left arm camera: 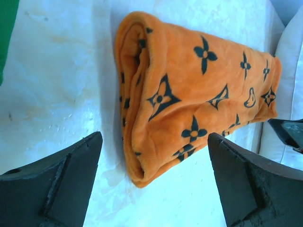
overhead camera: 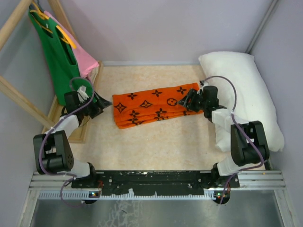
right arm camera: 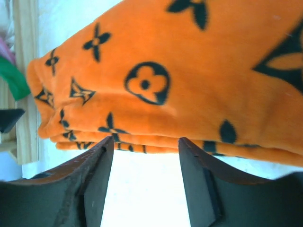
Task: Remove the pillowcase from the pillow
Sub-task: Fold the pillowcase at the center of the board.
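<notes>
The orange pillowcase [overhead camera: 149, 108] with black motifs lies folded in a long strip on the table, empty of the pillow. Against the right wall rests the plump white pillow [overhead camera: 246, 94], partly behind my right arm. My left gripper [overhead camera: 102, 108] is open just off the pillowcase's left end [left arm camera: 189, 94], its wide jaws holding nothing. At the strip's right end my right gripper [overhead camera: 188, 100] is also open. In the right wrist view the folded fabric [right arm camera: 165, 80] sits just past its fingertips [right arm camera: 105, 146] with bare table between them.
A green top [overhead camera: 57, 56] and a pink garment [overhead camera: 80, 52] hang on a wooden rack [overhead camera: 14, 90] at the back left, close behind my left gripper. Its base frame [overhead camera: 90, 113] lies on the table's left side. Purple walls close in the workspace.
</notes>
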`<state>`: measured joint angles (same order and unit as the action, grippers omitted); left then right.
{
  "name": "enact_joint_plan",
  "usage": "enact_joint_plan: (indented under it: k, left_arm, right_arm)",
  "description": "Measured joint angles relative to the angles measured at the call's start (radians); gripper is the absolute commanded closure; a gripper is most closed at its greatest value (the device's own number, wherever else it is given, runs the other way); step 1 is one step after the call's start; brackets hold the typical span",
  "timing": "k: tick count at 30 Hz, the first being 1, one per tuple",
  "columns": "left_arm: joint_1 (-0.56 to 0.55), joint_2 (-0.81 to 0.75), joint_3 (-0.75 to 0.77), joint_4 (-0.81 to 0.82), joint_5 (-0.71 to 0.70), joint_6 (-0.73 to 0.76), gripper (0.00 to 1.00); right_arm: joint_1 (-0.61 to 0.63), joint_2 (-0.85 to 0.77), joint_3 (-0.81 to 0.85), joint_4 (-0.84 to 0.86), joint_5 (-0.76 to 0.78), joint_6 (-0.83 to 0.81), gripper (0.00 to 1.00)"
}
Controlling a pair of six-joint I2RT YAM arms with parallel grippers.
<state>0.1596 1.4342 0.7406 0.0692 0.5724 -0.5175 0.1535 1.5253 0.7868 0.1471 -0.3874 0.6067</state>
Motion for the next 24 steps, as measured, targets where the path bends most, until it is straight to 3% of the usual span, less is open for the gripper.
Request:
enact_joint_plan:
  k: [3,9,17,24]
  left_arm:
    - [0.018,0.015,0.023,-0.078,0.006,0.034,0.0]
    - [0.021,0.05,0.03,-0.135,0.005,0.066,0.0]
    - [-0.012,0.206,-0.03,0.038,0.141,-0.03,0.0]
    - [-0.102,0.27,-0.009,0.139,0.148,-0.085,0.01]
  right_arm:
    - [0.023,-0.023,0.019,-0.006,-0.027,-0.013,0.29]
    - [0.027,-0.045,0.019,-0.031,-0.067,-0.051,0.25]
    - [0.027,-0.055,0.017,-0.031,-0.111,-0.057,0.24]
    - [0.027,-0.06,-0.003,-0.013,-0.144,-0.053,0.23]
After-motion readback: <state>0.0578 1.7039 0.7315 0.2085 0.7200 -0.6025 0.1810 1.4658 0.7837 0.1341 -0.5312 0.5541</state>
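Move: Some 5 cm to the right of the left hand, 1 cm ahead and about 9 cm below it, lies the left end of the folded pillowcase; the pillowcase's middle is 24 cm to the right and 3 cm ahead, the wooden tray rim 8 cm to the left, about level. From the right hand the left end is roughly 30 cm to the left and level fore and aft, the pillowcase's right end 9 cm right and 4 cm ahead, the white pillow 28 cm right, 4 cm ahead. Sinking about 6 cm beside the pillowcase's left end, the wide-open left hand then swings some 6 cm right, nearly level over its last stretch, until its fingers straddle that end, tipping farther down and turning slightly clockwise. The right hand backs off the cloth a few centimetres up, left and back, its fingers opening wider. ##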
